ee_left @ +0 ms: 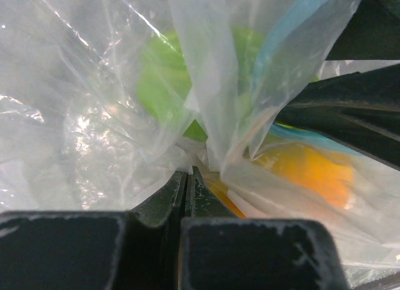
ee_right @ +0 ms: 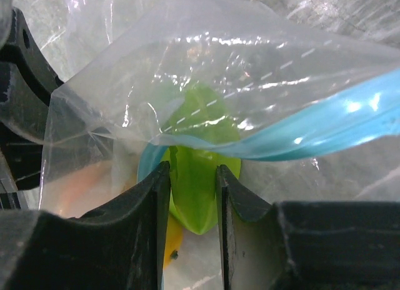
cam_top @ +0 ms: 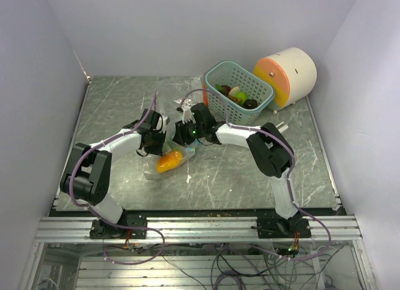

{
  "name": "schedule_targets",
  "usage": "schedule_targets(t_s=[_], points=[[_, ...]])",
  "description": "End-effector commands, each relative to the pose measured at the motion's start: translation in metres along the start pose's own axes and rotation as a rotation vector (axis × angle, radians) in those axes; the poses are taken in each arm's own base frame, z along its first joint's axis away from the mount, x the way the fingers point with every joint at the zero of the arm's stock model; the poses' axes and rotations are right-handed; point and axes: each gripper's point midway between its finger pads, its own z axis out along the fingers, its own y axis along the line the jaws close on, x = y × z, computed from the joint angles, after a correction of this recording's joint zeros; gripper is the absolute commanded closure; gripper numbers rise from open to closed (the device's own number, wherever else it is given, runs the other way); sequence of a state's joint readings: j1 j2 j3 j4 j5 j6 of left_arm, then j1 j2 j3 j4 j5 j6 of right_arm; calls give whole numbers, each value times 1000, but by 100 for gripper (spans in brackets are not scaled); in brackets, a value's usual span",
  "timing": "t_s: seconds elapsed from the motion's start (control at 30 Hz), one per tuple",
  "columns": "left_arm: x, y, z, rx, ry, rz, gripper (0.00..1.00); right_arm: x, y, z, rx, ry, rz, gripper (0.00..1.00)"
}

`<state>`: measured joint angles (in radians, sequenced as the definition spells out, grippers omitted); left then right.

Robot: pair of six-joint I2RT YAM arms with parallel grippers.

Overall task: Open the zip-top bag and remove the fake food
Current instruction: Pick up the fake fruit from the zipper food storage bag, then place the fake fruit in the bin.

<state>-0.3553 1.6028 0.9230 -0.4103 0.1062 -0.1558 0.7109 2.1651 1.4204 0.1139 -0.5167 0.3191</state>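
The clear zip-top bag [cam_top: 153, 173] lies mid-table between both arms, with an orange fake food [cam_top: 169, 160] inside. My left gripper [ee_left: 188, 172] is shut on a fold of the bag's film [ee_left: 94, 115]. Behind that film show a green piece [ee_left: 159, 84] and an orange piece [ee_left: 312, 171]. My right gripper [ee_right: 192, 168] reaches under the blue zip strip [ee_right: 325, 124] into the bag's mouth. Its two fingers press both sides of a green fake food [ee_right: 195, 196]. In the top view the left gripper [cam_top: 157, 140] and right gripper [cam_top: 183, 135] nearly meet over the bag.
A teal basket [cam_top: 212, 74] holding several toy foods stands at the back right. Beside it lies a big cream cylinder with an orange face [cam_top: 287, 74]. White walls close in the table on three sides.
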Motion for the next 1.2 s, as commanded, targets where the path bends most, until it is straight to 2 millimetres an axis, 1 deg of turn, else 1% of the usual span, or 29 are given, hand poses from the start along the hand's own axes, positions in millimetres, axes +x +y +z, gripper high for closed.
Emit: schedule_targets(t_s=[0.0, 0.13, 0.3, 0.67, 0.83, 1.03, 1.17], points=[[-10, -2, -3, 10, -43, 20, 93, 1, 3, -14, 35, 20, -16, 100], [-10, -2, -5, 9, -44, 19, 93, -15, 1, -25, 60, -15, -20, 100], [-9, -1, -8, 3, -50, 13, 93, -32, -9, -45, 99, -58, -12, 100], [-9, -3, -8, 9, -54, 3, 93, -92, -26, -126, 202, -204, -43, 100], [-9, -4, -7, 19, -51, 1, 93, -116, -35, -160, 273, -261, -63, 100], [-7, -5, -6, 25, -49, 2, 93, -154, -67, -223, 426, -361, -69, 100], [-8, -6, -7, 30, -51, 3, 93, -168, -99, -270, 559, -414, -27, 100]])
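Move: The basket where the green fruit goes has its middle roughly 16 cm ahead of the right hand and 24 cm to its right, around 2 cm higher. The red zip strip lies some 13 cm ahead and 11 cm to the right, near the hand's way; the orange fruit is about 8 cm back and 3 cm to the left. From the left hand, the basket is about 21 cm ahead and 29 cm to the right, some 4 cm higher. Rightward first, then up and forward as well, the right hand draws the green fruit, still pinched, out from under the bag's blue-zipped mouth and carries it towards the basket, some 18 cm right and 16 cm up, gaining speed. Its wrist turns clockwise about 25 degrees; the left hand stays low, keeping its pinch on the bag film. ##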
